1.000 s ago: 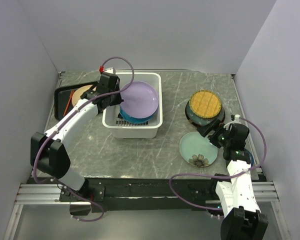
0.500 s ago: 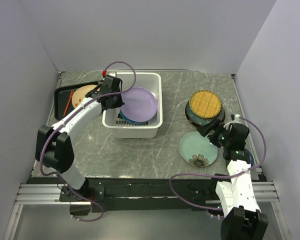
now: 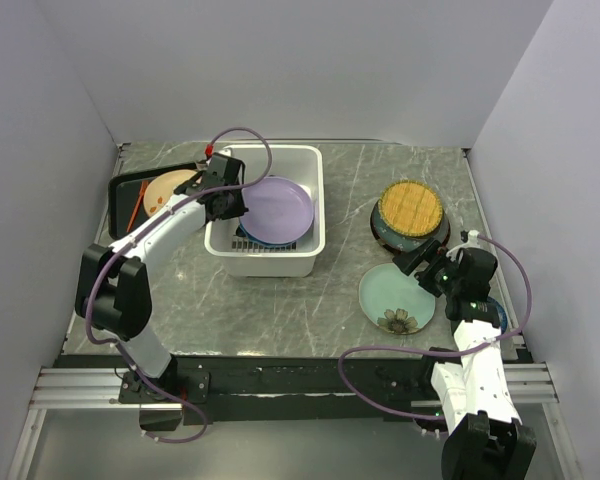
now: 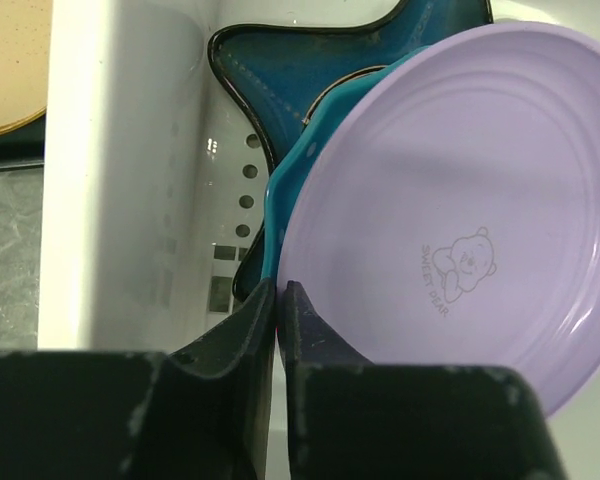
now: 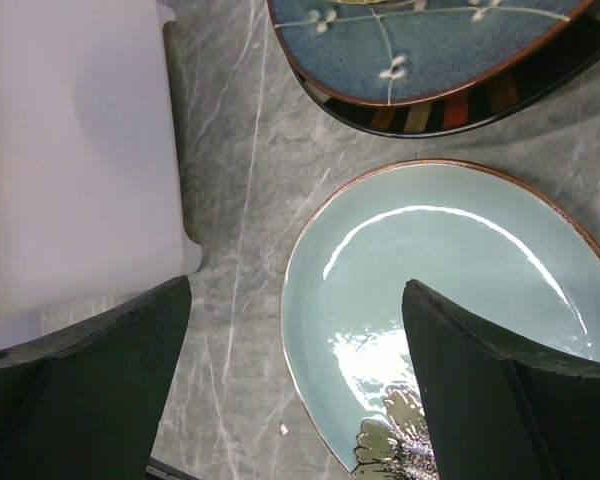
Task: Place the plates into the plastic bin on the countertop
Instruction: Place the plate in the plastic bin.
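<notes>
The white plastic bin [image 3: 270,262] stands on the grey-green countertop [image 3: 280,310]. My left gripper [image 3: 230,205] reaches into it and is shut on the left rim of the lavender plate [image 3: 278,208]. In the left wrist view my gripper [image 4: 280,290] pinches that plate [image 4: 450,230], which leans on a teal plate [image 4: 280,190] and a blue star-shaped plate [image 4: 310,70]. My right gripper [image 3: 420,265] is open and empty above the pale green plate [image 3: 392,295]. In the right wrist view that plate's rim shows between my fingers.
A yellow woven-look plate [image 3: 411,207] lies on a dark plate stack [image 3: 385,235] at the right. A tan plate [image 3: 165,190] lies on a black tray [image 3: 125,195] left of the bin. Grey walls close the left, back and right.
My left gripper has lowered the lavender plate deeper into the bin, and the plate now lies flatter. The right arm has not moved.
</notes>
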You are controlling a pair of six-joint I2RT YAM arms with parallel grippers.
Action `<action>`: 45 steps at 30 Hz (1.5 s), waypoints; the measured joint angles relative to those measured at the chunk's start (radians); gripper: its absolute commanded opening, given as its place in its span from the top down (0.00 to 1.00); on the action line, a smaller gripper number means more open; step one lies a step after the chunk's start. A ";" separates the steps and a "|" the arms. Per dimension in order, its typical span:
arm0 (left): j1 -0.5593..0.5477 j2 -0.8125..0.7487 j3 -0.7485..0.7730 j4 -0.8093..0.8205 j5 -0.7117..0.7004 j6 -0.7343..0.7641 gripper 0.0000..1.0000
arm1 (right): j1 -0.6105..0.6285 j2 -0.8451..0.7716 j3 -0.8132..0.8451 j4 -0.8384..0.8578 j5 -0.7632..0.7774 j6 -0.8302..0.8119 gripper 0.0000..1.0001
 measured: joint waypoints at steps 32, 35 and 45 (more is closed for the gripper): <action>0.010 -0.232 -0.049 0.089 0.086 0.000 0.09 | 0.000 0.000 -0.016 0.013 0.000 0.004 0.07; 0.010 -0.257 -0.058 0.111 0.125 0.001 0.08 | 0.000 0.000 -0.016 0.013 -0.001 0.004 0.07; 0.007 -0.309 -0.084 0.181 0.273 0.001 0.07 | 0.000 -0.001 -0.016 0.013 0.000 0.005 0.07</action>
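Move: The left fingertips are still at the left rim of the purple plate, whose middle lies about 8 cm to the right, 1 cm ahead and 2 cm lower. The star plate sits under it, some 7 cm right, 1 cm ahead and 4 cm below the hand; the brown plate is roughly 17 cm left and 4 cm ahead, outside the bin. From the idle right hand the purple plate is about 30 cm left and 13 cm ahead, some 5 cm lower. The left hand opens wide, frees the purple plate's rim, then rises about 13 cm, tilting some 30 degrees. ##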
